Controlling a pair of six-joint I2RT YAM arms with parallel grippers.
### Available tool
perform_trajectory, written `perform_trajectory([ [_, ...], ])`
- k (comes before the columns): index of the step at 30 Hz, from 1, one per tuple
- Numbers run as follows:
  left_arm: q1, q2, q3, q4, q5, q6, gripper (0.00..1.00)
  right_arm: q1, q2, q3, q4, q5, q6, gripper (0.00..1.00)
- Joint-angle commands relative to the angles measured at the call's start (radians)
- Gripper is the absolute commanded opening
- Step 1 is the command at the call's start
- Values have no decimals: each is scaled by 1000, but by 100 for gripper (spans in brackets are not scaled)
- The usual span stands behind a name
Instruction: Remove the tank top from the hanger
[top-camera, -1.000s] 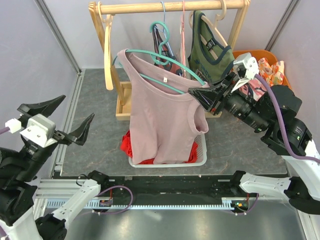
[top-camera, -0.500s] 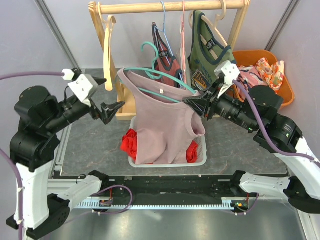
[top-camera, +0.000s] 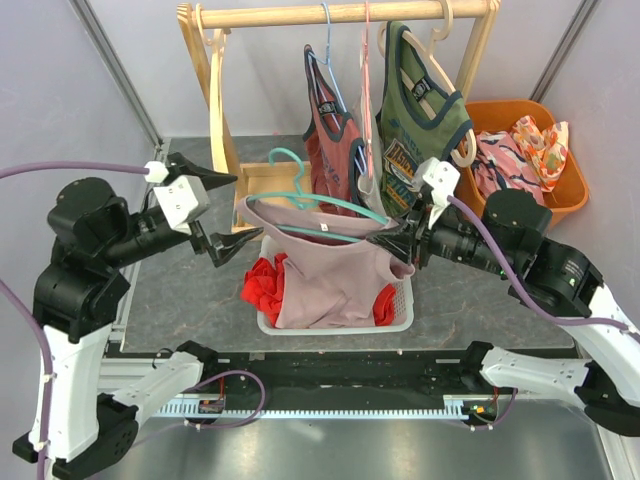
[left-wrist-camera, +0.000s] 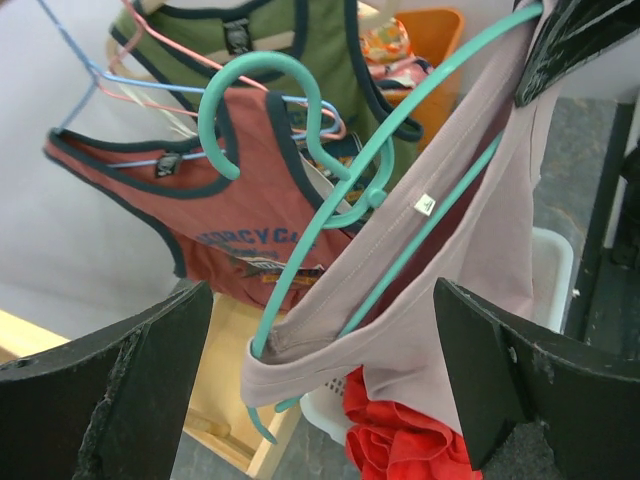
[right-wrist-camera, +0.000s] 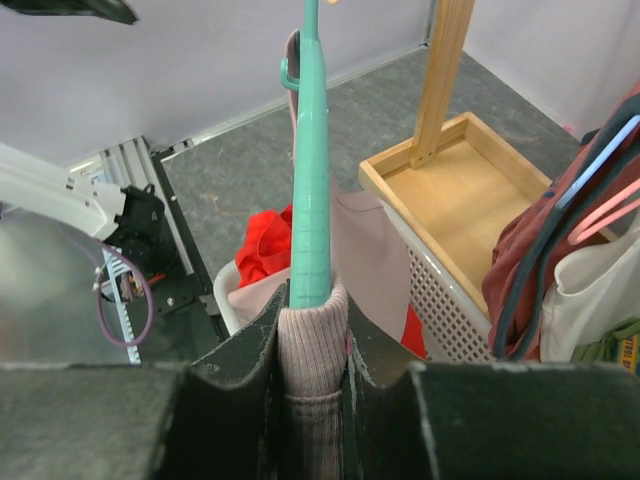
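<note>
A pale pink tank top (top-camera: 330, 275) hangs on a teal hanger (top-camera: 300, 200) above the white basket. My right gripper (top-camera: 395, 240) is shut on the hanger's right end, with the top's ribbed shoulder strap pinched around it. The right wrist view shows the strap (right-wrist-camera: 312, 360) and the teal bar (right-wrist-camera: 310, 200) between the fingers of the right gripper (right-wrist-camera: 312, 310). My left gripper (top-camera: 240, 210) stands wide open at the hanger's left end, touching nothing. In the left wrist view the left gripper (left-wrist-camera: 322, 290) frames the left shoulder of the top (left-wrist-camera: 470, 250) and the hanger (left-wrist-camera: 300, 100).
A wooden rack (top-camera: 340, 13) at the back carries a reddish tank top (top-camera: 330, 120) and a green one (top-camera: 420, 100). Under the pink top sits a white basket (top-camera: 400, 310) holding red cloth (top-camera: 262, 285). An orange bin (top-camera: 560, 170) of clothes stands at the right.
The right gripper has brought the hanger and pink top lower and nearer, tilting the hanger flatter over the basket. The left arm has swung in from the left to the hanger's left end.
</note>
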Motion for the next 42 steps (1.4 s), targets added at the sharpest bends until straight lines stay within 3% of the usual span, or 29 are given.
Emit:
perform_trajectory([
  [1, 4, 12, -65, 10, 51, 86, 100, 1, -68, -38, 83, -80, -41, 0],
  [7, 4, 49, -63, -27, 178, 115, 96, 2, -90, -84, 106, -131, -72, 0],
  [13, 4, 92, -21, -178, 411, 200, 77, 2, -110, -119, 137, -138, -95, 0],
  [16, 4, 101, -10, -206, 459, 198, 75, 2, -117, -124, 137, -134, -113, 0],
  [28, 5, 111, -45, -203, 432, 212, 72, 2, -93, -122, 171, -218, -140, 0],
  [34, 5, 112, 28, -173, 424, 186, 70, 2, -88, -131, 148, -224, -136, 0],
  [42, 21, 37, -3, -171, 453, 135, 70, 2, -81, -144, 148, -215, -140, 0],
])
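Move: Just past the left fingertips is the teal hanger's left end with the tank top's shoulder over it, about 3 cm ahead, 3 cm right and 4 cm below. Its hook is 13 cm right and 4 cm ahead, level; the maroon top hangs 22 cm ahead, 22 cm right, 12 cm down; the wooden hanger 20 cm ahead, 5 cm left, level. From the right hand, that end is some 30 cm left, 12 cm ahead, 3 cm lower. Sinking about 6 cm, the left hand also draws back and right some 4 cm each, turning clockwise about 25 degrees so its fingers, narrowing to roughly two-thirds open, straddle the draped hanger shoulder; it then lifts 2 cm, still drawing back. The right hand keeps its pinch on the other end, easing back and down and turning counter-clockwise about 10 degrees. ##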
